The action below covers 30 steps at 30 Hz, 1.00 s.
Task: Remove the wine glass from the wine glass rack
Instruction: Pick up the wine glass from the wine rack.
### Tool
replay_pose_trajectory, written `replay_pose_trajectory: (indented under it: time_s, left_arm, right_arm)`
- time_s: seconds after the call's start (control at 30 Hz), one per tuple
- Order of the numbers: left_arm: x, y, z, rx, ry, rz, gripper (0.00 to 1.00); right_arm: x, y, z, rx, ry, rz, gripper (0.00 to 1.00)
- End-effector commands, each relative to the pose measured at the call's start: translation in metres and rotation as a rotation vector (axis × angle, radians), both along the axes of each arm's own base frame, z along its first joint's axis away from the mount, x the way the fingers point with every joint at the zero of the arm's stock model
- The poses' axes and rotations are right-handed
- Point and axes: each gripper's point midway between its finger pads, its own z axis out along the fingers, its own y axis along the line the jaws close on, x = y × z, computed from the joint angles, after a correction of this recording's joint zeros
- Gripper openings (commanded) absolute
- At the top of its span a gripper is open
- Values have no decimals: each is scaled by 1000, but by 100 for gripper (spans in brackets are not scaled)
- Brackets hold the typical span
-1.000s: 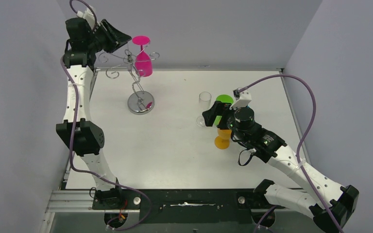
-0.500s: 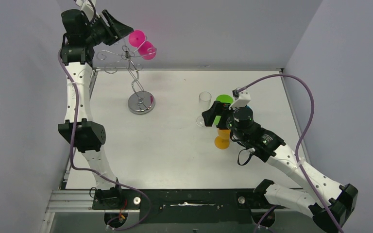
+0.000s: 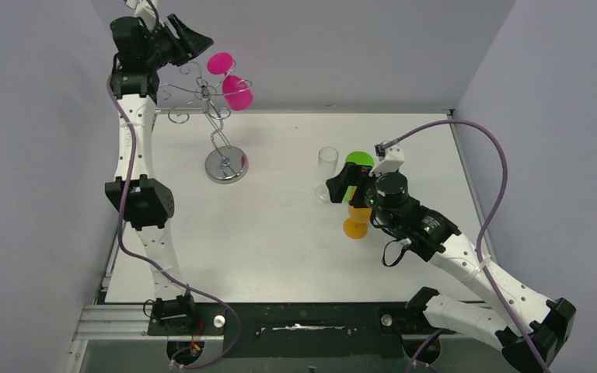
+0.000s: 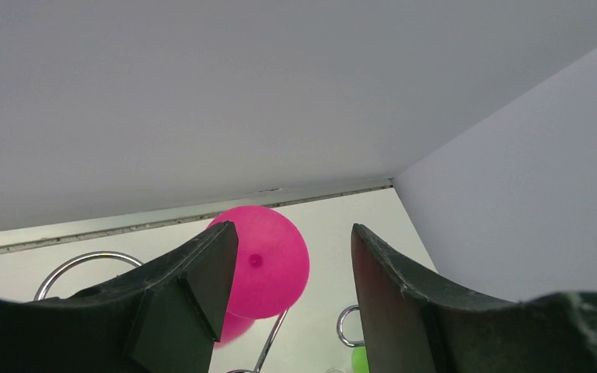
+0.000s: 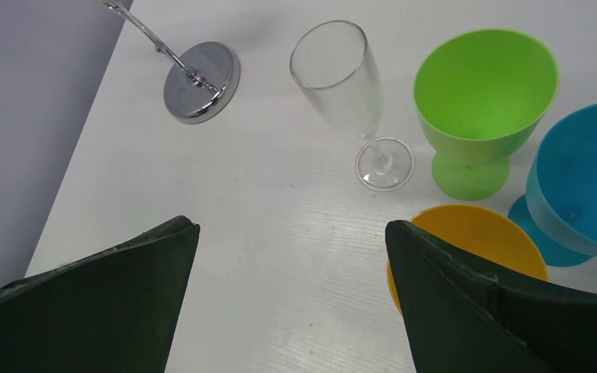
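Note:
The pink wine glass (image 3: 238, 93) hangs upside down and tilted on the silver wire wine glass rack (image 3: 211, 128), its round foot (image 3: 220, 63) uppermost. My left gripper (image 3: 200, 40) is raised at the far left, just left of that foot, and stands open. In the left wrist view the pink wine glass (image 4: 274, 260) shows its foot beyond the open left gripper (image 4: 294, 242), partly behind the left finger (image 4: 194, 287), with rack wire (image 4: 270, 342) below. My right gripper (image 3: 340, 185) hovers open over the table; nothing lies between the jaws of the right gripper (image 5: 291, 233).
A clear flute (image 3: 326, 165), a green cup (image 3: 357, 162) and an orange cup (image 3: 356, 227) stand by the right gripper. The right wrist view shows the flute (image 5: 334, 58), green cup (image 5: 482, 85), a blue cup (image 5: 583, 179), orange cup (image 5: 474, 237) and the rack's base (image 5: 202, 81).
The pink glass has swung from hanging straight to tilted on the rack. The left arm has shifted forward, its jaws spreading wider. The right arm has stayed still.

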Motion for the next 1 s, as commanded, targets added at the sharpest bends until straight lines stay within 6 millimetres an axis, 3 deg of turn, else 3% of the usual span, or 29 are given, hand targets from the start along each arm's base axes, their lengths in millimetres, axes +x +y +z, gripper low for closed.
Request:
replay_pose_trajectory:
  time_s: [0.0,0.57,0.83,0.97]
  left_arm:
    - [14,0,15,-8,-98,-30,55]
    - [16,-25,-49,32,78,-85,54]
    - [12,-28,-55,79,100,-63,54]
    - [11,-24,-48,114,73,-34,54]
  right_arm:
    - [0,-9,36,66,-88,-44,95]
    - [0,-10,31,62,-63,-53,96]
    - [1,-8,29,61,-58,-49,96]
    - [1,-8,29,62,-57,-50,96]
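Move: The pink wine glass hangs upside down, its foot about 8 cm below the left hand, 2 cm ahead and 2 cm to the right; its bowl is some 17 cm below the hand, 5 cm to the right and level with it fore and aft. The rack's hub lies 7 cm back, 2 cm left and 10 cm down from that hand, an empty curl 2 cm back, 6 cm left and 9 cm down. From the right hand the glass's foot is some 31 cm ahead, 32 cm left and 9 cm higher. The left hand, its fingers still about half open, dips quickly towards the pink glass's foot from above, about 5 cm down and 3 cm forward, the fingers tipping down some 5 degrees. It then slides some 3 cm to the right while easing another centimetre down, with a slight clockwise turn, which brings the fingertips to either side of the foot without closing; they seem to touch its rim. ##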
